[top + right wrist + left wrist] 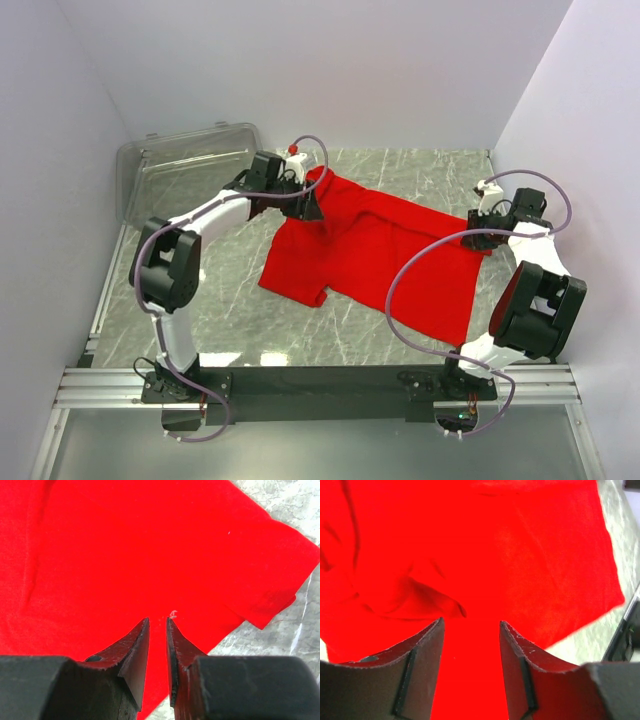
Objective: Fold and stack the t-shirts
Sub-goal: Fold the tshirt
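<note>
A bright red t-shirt (370, 250) lies spread out and mostly flat on the marble table, with a few creases near its far left corner. My left gripper (308, 208) hovers over that far left corner. In the left wrist view its jaws stand well apart (471, 622), and only the flat t-shirt (520, 555) shows below them. My right gripper (483, 240) is at the shirt's right edge. In the right wrist view a narrow gap (157, 620) separates its jaws just above the t-shirt (125, 545), which lies flat there, and nothing is pinched between them.
A clear plastic bin (180, 175) stands at the back left, beside the left arm. Bare marble table (230, 290) shows left of and in front of the shirt. White walls close in the left, back and right sides.
</note>
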Controlling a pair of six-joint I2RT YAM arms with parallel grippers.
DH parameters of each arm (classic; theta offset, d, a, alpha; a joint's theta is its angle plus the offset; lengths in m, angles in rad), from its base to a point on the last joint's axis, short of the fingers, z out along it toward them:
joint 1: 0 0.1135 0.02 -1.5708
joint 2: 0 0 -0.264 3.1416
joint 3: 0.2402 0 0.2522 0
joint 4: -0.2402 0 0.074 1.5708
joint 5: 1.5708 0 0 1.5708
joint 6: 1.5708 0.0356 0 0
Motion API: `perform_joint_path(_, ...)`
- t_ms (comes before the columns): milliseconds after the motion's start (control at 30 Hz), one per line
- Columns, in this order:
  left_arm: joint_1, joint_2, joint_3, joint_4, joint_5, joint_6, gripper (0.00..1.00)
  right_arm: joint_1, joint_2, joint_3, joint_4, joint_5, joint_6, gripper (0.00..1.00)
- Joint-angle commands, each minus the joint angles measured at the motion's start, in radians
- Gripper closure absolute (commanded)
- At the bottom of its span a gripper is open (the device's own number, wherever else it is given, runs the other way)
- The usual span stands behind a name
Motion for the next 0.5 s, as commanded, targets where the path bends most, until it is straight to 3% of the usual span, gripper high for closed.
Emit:
perform_joint_path(0,-0.013,0.058,0.042,0.062,-0.074,-0.117,0.45,-0.007,-0.037,-0.003,0.022,-0.018,-0.012,0.73)
perform_joint_path(167,-0.037,0.216,0.233,0.008,-0.127,-0.131,0.45,-0.007,-0.04,-0.015,0.027,-0.028,-0.002,0.72)
perform_joint_path(267,-0.053,0.322,0.385,-0.123,-0.166,-0.114,0.44,-0.007,-0.046,-0.019,0.024,-0.025,-0.002,0.72)
perform_joint_path(467,-0.066,0.376,0.439,-0.223,-0.246,-0.094,0.44,-0.007,-0.05,-0.032,0.032,-0.024,-0.002,0.72)
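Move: The rumpled fold near the t-shirt's far-left end lies about 7 cm ahead of the left hand, 4 cm to its right and some 11 cm below. The t-shirt's far-left corner is roughly 10 cm beyond that fold and 2 cm left of it; its near-left flap sits about 10 cm back and 6 cm left of the hand. From the right hand the fold is about 14 cm ahead and 37 cm left. Down about 7 cm and forward about 6 cm, drifting some 4 cm right, the empty left hand swoops to the rumpled fold near the t-shirt's far-left end, its last bit going almost straight down. The fingers stay open, tipping about 10 degrees more steeply downward with a slight counter-clockwise swing; whether they touch the cloth can't be seen. ##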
